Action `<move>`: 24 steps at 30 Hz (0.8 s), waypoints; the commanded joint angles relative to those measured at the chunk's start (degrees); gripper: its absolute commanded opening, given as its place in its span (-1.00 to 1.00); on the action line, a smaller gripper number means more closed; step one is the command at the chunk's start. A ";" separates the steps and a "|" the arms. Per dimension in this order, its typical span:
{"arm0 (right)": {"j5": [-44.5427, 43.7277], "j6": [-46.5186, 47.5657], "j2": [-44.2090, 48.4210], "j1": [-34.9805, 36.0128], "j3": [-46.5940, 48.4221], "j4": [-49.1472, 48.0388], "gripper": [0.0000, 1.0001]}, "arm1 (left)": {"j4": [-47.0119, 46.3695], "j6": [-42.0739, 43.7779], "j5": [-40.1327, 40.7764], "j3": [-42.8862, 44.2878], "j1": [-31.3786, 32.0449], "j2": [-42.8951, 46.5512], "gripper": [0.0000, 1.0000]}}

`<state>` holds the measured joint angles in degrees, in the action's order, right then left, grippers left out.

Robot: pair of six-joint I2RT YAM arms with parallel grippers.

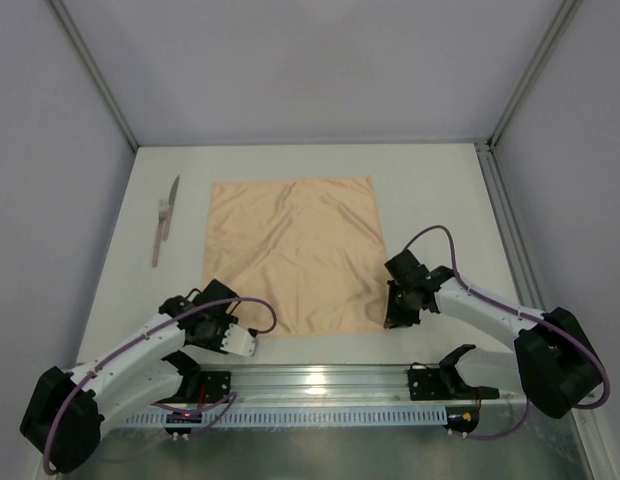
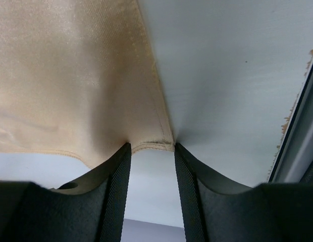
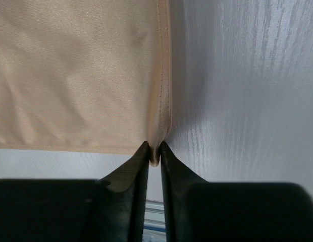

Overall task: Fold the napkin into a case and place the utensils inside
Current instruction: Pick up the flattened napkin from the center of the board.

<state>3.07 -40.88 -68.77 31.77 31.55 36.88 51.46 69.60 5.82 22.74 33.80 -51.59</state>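
The peach-orange napkin (image 1: 295, 250) lies spread flat in the middle of the white table; no case is in view. The utensils (image 1: 165, 222) lie side by side to its left, untouched. My left gripper (image 1: 248, 338) is at the napkin's near left corner. In the left wrist view its jaws (image 2: 151, 146) stand apart, with the napkin (image 2: 70, 75) hem stretched between the fingertips. My right gripper (image 1: 392, 318) is at the near right corner. The right wrist view shows it (image 3: 154, 151) shut, pinching the corner of the napkin (image 3: 70, 75) between its tips.
An aluminium rail (image 1: 320, 385) carrying both arm bases runs along the near edge. Grey enclosure walls and metal posts (image 1: 525, 75) bound the table (image 1: 440, 200) at the back and sides.
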 commanded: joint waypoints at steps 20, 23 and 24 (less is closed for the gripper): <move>0.44 6.43 3.91 0.22 16.35 14.09 -0.94 | 6.87 -15.81 -2.57 14.69 0.12 1.40 -1.00; 2.81 6.96 5.58 0.22 16.79 15.93 -0.94 | 12.58 -18.27 -2.75 18.21 0.12 2.64 -1.00; 2.99 7.22 6.62 0.22 16.96 16.81 -0.94 | 13.92 -19.06 -2.66 19.00 0.12 2.90 -1.00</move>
<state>3.88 -35.77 -64.60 31.77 46.65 48.42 56.42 54.59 4.73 38.65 33.80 -49.80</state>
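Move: The napkin lies flat with its near-left corner right at my left fingertips, between my half-open fingers and almost at board height. The fork is about 29 cm ahead of that hand and 16 cm left, the knife some 37 cm ahead and 14 cm left. My right fingertips are at the near-right corner, its hem already bunched between them, and the near-left corner lies roughly 45 cm to that hand's left. I shut my left fingers fully on the near-left corner while my right fingers finish closing on the near-right one. Then I raise both hands about 8 cm, easing forward some 3 cm over the napkin; my left hand also drifts 3 cm right, turning about 15 degrees counter-clockwise, with its fingertips swinging a little outward. Both keep their pinch. ##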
